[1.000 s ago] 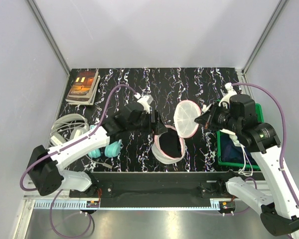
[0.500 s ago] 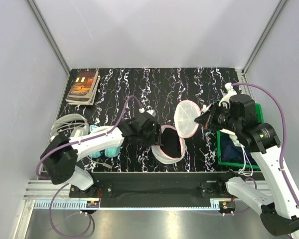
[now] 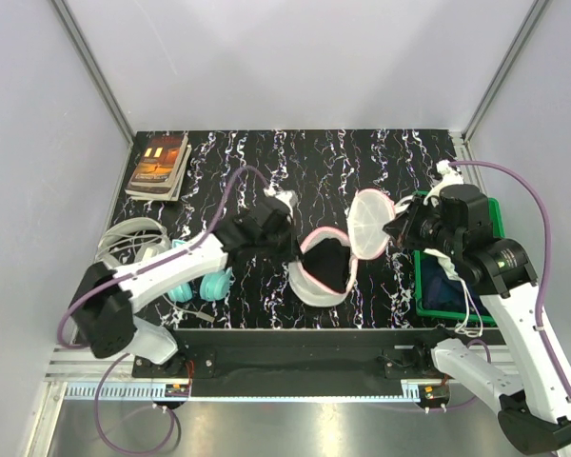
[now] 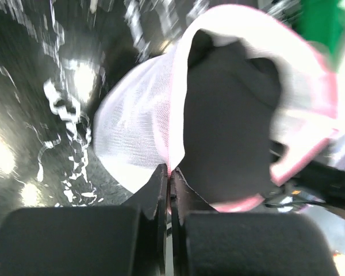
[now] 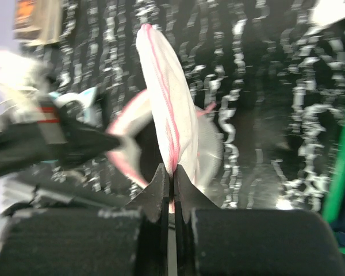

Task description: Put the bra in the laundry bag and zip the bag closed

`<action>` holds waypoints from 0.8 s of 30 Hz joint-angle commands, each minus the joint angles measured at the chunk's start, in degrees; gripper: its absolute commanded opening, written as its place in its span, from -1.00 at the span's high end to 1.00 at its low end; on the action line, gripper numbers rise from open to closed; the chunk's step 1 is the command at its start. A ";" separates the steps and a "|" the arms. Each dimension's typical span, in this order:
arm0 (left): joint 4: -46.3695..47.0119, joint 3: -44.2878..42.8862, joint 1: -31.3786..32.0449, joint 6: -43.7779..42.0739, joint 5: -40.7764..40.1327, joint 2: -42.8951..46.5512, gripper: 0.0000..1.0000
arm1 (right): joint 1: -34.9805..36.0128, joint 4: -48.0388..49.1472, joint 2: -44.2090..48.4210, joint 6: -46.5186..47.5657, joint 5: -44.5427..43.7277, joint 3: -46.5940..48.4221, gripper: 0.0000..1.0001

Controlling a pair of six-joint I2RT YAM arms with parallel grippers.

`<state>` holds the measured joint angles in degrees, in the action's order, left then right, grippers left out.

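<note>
The laundry bag lies open at the table's middle. Its lower half (image 3: 309,284) holds the black bra (image 3: 330,269). My left gripper (image 3: 301,246) is shut on the pink rim of that half and holds its left edge raised. In the left wrist view the gripper (image 4: 170,172) pinches the rim, with white mesh (image 4: 135,135) on the left and the bra (image 4: 230,115) on the right. My right gripper (image 3: 393,229) is shut on the edge of the upper half (image 3: 369,224) and holds it on edge. The right wrist view shows that gripper (image 5: 172,172) and that half (image 5: 164,106).
Books (image 3: 158,164) lie at the back left. Teal headphones (image 3: 205,284) and a white coiled cable (image 3: 128,240) lie at the left. A green bin (image 3: 487,211) with blue cloth (image 3: 447,290) stands at the right, under my right arm.
My left gripper moved down to the lower half's left rim, closed on it and lifted it. My right gripper shifted the upper half slightly right.
</note>
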<state>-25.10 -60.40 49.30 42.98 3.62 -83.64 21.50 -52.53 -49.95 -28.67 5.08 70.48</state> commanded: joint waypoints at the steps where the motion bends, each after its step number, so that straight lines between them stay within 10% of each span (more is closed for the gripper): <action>1: -3.71 -5.87 -3.50 -7.11 2.80 6.99 1.00 | 0.30 -2.21 0.12 4.40 -12.00 3.78 1.00; 24: 0.93 2.39 -16.16 -8.79 11.77 13.50 1.00 | 0.39 -4.69 -3.48 4.94 -3.87 10.04 1.00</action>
<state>-28.88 -55.99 33.36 34.57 11.70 -73.73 21.50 -59.57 -53.98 -23.92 -3.09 75.90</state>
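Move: Inside the open laundry bag, the black bra lies some 8 cm to the right of the left hand, about 2 cm nearer the base and 8 cm below; that hand already pinches the left rim. The teal headphones lie roughly 26 cm to its left and 5 cm back, down on the table. From the right hand, holding the lid's edge high, the bra is about 15 cm left, 8 cm back and 20 cm down; the green bin's middle is roughly 23 cm right, 8 cm back and 24 cm down. Keeping the bag's rim pinched, the left hand first climbs about 7 cm and goes forward, then sweeps left towards the headphones, sinking most of the way back; it ends some 8 cm left and 3 cm forward. The right hand keeps its hold on the lid's edge, drawing it about 4 cm right and then easing back slightly, with its left side rolling down some 10 degrees. ##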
